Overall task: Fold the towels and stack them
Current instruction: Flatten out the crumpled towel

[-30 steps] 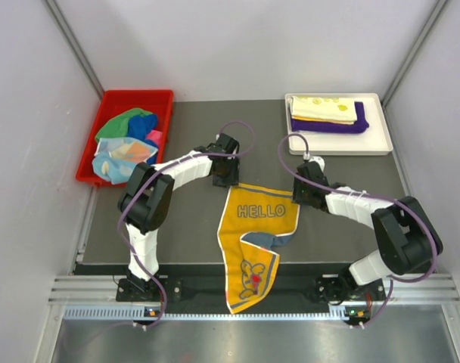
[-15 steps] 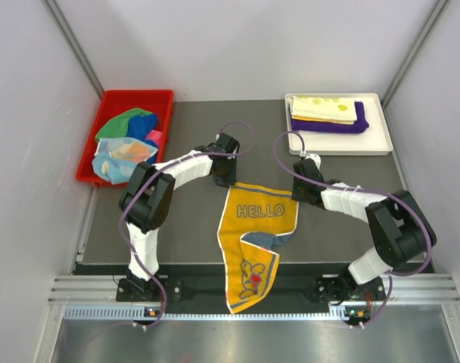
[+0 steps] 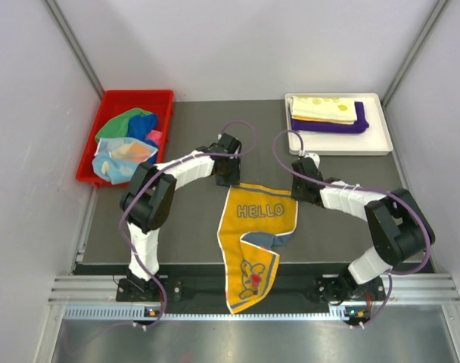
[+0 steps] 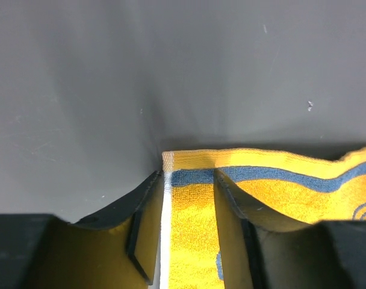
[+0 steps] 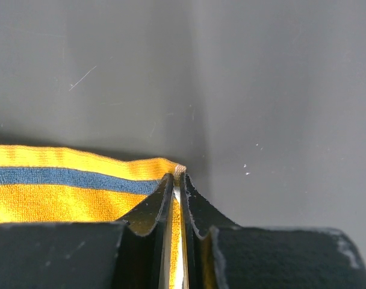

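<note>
A yellow towel with a blue stripe and "HELLO" lettering lies on the dark mat, its lower end folded over and hanging past the front edge. My left gripper stands open at the towel's far left corner, and the corner lies loose between the fingers in the left wrist view. My right gripper is shut on the far right corner; the right wrist view shows the jaws pinching the towel edge.
A red bin at the back left holds several crumpled towels. A white tray at the back right carries a folded pale yellow towel on a folded purple one.
The right gripper has slid a little left onto the towel's right corner and closed on it. The left gripper has stayed at the left corner.
</note>
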Tool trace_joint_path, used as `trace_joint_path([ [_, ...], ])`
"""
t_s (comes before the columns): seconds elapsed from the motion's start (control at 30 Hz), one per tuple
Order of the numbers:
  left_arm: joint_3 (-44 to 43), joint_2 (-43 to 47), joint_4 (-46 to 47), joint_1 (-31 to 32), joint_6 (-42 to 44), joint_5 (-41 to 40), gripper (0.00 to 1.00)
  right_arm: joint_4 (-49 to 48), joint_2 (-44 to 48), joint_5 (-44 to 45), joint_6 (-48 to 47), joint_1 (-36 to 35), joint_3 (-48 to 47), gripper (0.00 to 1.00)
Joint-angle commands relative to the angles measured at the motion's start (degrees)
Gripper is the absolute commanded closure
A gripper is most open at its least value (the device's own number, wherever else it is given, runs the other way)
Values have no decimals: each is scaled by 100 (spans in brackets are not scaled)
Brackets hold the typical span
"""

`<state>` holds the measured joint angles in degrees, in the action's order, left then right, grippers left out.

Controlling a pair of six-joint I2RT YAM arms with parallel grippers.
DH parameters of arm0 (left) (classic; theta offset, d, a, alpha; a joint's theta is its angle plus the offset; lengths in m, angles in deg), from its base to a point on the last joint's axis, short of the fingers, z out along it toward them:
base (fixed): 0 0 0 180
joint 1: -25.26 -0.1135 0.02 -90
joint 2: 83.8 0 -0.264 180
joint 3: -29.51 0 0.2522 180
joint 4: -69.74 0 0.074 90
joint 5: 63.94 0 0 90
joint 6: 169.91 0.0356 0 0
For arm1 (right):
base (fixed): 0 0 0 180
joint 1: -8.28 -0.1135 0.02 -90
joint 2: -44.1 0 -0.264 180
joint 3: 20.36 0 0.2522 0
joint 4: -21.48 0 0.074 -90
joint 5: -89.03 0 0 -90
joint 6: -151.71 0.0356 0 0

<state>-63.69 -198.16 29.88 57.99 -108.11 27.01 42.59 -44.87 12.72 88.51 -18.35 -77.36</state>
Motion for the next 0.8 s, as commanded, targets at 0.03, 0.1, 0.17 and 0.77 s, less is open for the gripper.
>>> trace_joint_path([
  [0.03, -72, -410, -342, 58, 61, -533, 60, 187, -33, 142, -105, -96, -281, 94],
  [0.1, -81, -464, -447, 84, 52, -675, 63, 222, 2, 204, -123, -96, -307, 94],
  [0.17, -72, -516, -492, 154, 52, -919, 63, 266, 72, 274, -141, -96, -351, 94],
  [0.77, 51, -648, -510, 357, -115, -1343, 91, 460, 301, 371, -255, -96, -624, 95],
])
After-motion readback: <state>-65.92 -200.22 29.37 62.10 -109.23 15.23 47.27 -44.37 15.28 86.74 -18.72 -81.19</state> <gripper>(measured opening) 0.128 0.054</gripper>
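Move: The far left corner of the yellow towel lies on the table just off my open left fingertips, about 1 cm ahead and 1 cm to the left, 1 cm below. From my left hand the HELLO lettering is roughly 9 cm right and 8 cm back, the grey-blue folded flap some 11 cm right and 17 cm back. My right hand already pinches the far right corner; from it the lettering is about 11 cm left and 4 cm back. I ease my left hand forward about 1 cm and slightly down onto the far left corner, roll its left side up some 10 degrees, then close the fingers and pinch the corner. My right hand keeps its pinch on the far right corner and raises it about 1.5 cm, edging slightly forward. ##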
